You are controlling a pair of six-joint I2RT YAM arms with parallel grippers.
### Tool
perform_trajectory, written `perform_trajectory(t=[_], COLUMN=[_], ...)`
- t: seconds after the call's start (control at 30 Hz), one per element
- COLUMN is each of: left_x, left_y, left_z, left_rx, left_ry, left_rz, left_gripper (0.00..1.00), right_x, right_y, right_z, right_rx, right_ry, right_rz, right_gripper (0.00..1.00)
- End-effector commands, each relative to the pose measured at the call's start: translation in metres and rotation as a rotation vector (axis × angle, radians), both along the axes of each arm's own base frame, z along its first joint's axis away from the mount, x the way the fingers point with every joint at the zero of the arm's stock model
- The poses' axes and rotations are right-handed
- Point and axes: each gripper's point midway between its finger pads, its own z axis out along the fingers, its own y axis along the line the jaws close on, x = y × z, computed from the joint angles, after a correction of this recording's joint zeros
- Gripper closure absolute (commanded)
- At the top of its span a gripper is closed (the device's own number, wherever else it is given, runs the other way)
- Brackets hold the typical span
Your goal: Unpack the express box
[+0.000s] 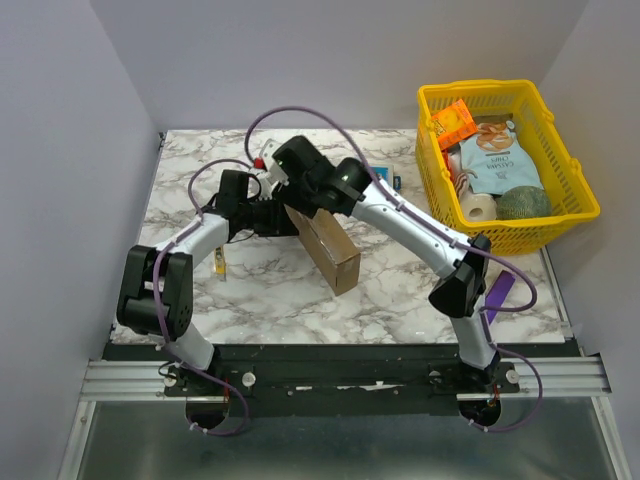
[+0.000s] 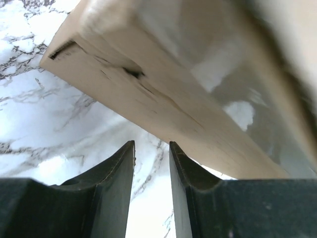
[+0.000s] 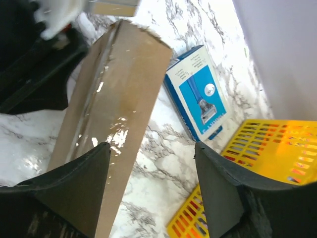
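The express box (image 1: pixel 325 245), plain brown cardboard, stands on a long edge in the middle of the marble table, running from far left to near right. In the left wrist view its side (image 2: pixel 163 94) fills the upper frame. My left gripper (image 1: pixel 266 216) sits at its far-left end, and the left gripper (image 2: pixel 151 143) is narrowly open with only marble between the fingers. My right gripper (image 1: pixel 288 170) hovers over the same far end. The right gripper (image 3: pixel 151 145) is wide open, its left finger (image 3: pixel 74 183) over the express box (image 3: pixel 109 99), holding nothing.
A yellow plastic basket (image 1: pixel 575 205) at the back right holds snack packets, a tape roll and a green ball. A small blue box with a white label (image 3: pixel 195 96) lies between the express box and the basket (image 3: pixel 267 144). A small yellow item (image 1: pixel 218 262) lies at left.
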Motion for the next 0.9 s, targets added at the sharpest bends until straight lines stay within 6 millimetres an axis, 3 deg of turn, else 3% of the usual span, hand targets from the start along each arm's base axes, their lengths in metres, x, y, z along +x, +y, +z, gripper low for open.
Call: perform_trajectory(t=[0.0,0.07,0.1,0.2,0.4,0.5,0.63,0.87], left_x=[-0.015,-0.017,-0.017,-0.009,0.009,0.011,0.010,0.009], left_y=[0.002,0.005,0.007,0.011,0.011,0.007,0.002,0.002], left_z=[0.027,0.024,0.022,0.016,0.008,0.005,-0.001,-0.004], left_rx=[-0.017,-0.002,0.007,0.020,0.012,-0.010,-0.046,-0.052], left_ry=[-0.111,-0.108,-0.101,-0.081,-0.008,0.012,0.054,0.048], left_rz=[-0.050,-0.039,-0.029,0.004,0.032,0.032,0.038,0.038], left_gripper=[0.56,0.56,0.56,0.56,0.53,0.53,0.54,0.55], right_x=[0.021,0.010,0.001,-0.024,-0.048,-0.060,-0.066,-0.047], right_y=[-0.022,-0.022,-0.021,-0.016,-0.004,-0.001,0.000,-0.007], right_z=[0.037,0.032,0.017,-0.010,-0.024,-0.041,-0.055,-0.062], right_rx=[0.253,0.279,0.257,0.259,0.275,0.243,0.208,0.113], right_ry=[0.083,0.153,0.209,0.354,0.466,0.523,0.540,0.411], right_rz=[-0.057,-0.028,-0.004,0.001,0.024,0.030,0.001,-0.041], right_gripper=[0.20,0.16,0.00,0.00,0.00,0.00,0.00,0.00])
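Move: Right hand, open and above the express box that stands on its edge: the box's middle lies about 5 cm back, 3 cm to its right and some 17 cm below. The blue-and-white carton lies roughly 8 cm ahead, 12 cm to the right and 24 cm below; the yellow cutter is about 10 cm back, 22 cm to the left and 25 cm below. From the left hand, the box's middle is about 4 cm back, 8 cm right and 2 cm below. Spread the right fingers fully as you swing that hand some 3 cm forward and 4 cm right, then draw it back about 9 cm and left, lowering it towards the top of the express box and tipping the fingers some 25 degrees further down, so they come astride its narrow top. Meanwhile lift the left hand about 2 cm beside the box and lower it again. ##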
